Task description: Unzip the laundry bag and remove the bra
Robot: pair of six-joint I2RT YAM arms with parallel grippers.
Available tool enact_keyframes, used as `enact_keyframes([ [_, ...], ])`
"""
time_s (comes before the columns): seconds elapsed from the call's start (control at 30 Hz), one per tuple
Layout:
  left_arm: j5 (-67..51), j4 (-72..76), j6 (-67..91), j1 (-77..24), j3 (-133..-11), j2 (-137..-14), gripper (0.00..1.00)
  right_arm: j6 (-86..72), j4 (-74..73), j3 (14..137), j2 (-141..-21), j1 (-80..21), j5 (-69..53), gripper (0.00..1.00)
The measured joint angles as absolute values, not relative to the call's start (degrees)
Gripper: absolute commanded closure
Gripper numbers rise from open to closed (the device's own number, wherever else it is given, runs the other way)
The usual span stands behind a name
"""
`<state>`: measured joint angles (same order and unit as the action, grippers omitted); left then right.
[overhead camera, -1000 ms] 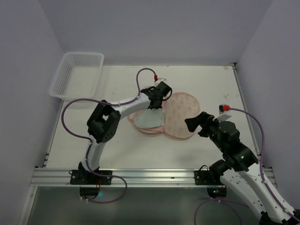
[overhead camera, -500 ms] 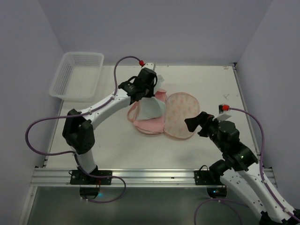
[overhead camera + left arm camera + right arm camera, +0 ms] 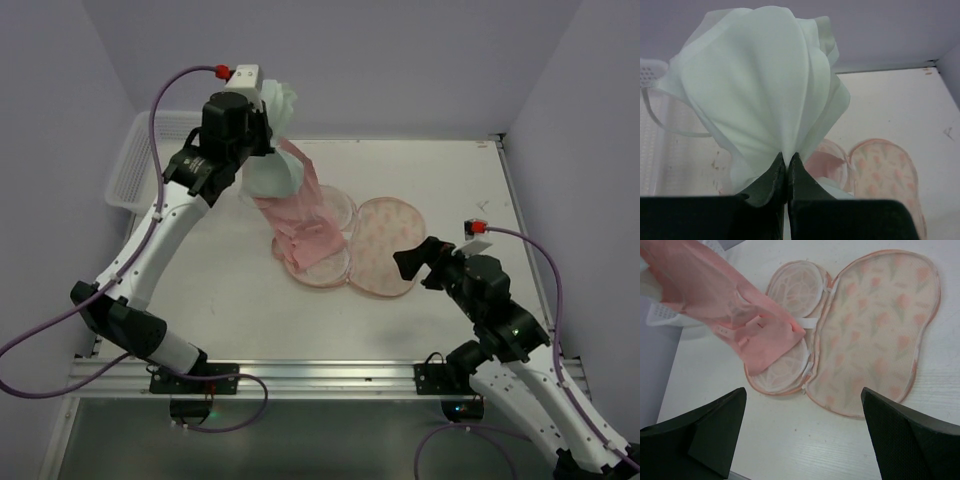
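The laundry bag (image 3: 386,247) lies unzipped and spread flat at mid-table, its printed half (image 3: 875,325) on the right and its mesh half (image 3: 782,372) on the left. My left gripper (image 3: 262,112) is high above the table's back left, shut on the bra (image 3: 293,200). Its jaws (image 3: 788,156) pinch a pale cup (image 3: 765,85), and the salmon-pink fabric (image 3: 740,315) hangs down with its lower end still touching the mesh half. My right gripper (image 3: 415,262) hovers open just right of the bag, nothing between its fingers (image 3: 803,390).
A white lattice basket (image 3: 140,160) stands at the back left corner, below and beside the raised left arm. The table's metal rail (image 3: 320,375) runs along the near edge. Grey walls close in the back and both sides.
My left arm has risen and swung toward the back left, drawing the bra up out of the open bag until only its lower end touches. The right arm has not moved.
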<state>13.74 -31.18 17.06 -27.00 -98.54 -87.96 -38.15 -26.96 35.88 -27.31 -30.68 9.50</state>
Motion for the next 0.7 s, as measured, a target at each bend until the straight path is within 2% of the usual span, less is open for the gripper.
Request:
enact_keyframes([
  [0.23, -0.84, -28.23, 17.39, -27.97, -96.6, -86.32, 1.0, -36.88, -24.84, 36.05, -29.8, -30.68, 9.32, 0.01],
  [0.47, -5.91, -28.84, 17.39, -36.69, -93.65, -89.27, 1.0, -36.36, -24.21, 36.1, -30.59, -30.68, 8.95, 0.01],
  [0.7, -8.86, -26.81, 18.39, -38.5, -91.72, -88.92, 1.0, -36.29, -23.03, 36.1, -30.81, -30.68, 7.66, 0.01],
])
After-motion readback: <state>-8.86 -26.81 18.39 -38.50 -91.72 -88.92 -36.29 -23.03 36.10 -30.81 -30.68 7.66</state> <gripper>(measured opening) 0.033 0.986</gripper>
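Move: The left hand, holding the bra by its mint-green part, is high above the table; the middle of the laundry bag's open left half lies about 5 cm back of it, 10 cm to its right and some 34 cm below. The bag's right half is 7 cm back and 27 cm right, the white basket 16 cm ahead and 34 cm left. From the right hand, the bag's left half is about 15 cm ahead, 20 cm left and 20 cm below. With its fingers still shut on the mint-green part of the bra, the left hand sweeps to the right about 14 cm and back about 8 cm, away from the white basket and in over the laundry bag's left half, slowing towards the end. It first rises some 2 cm, then sinks to end about 4 cm lower than it began, while the wrist turns clockwise some 30 degrees, so the pinched cloth comes round to point towards the bag's right half side. ##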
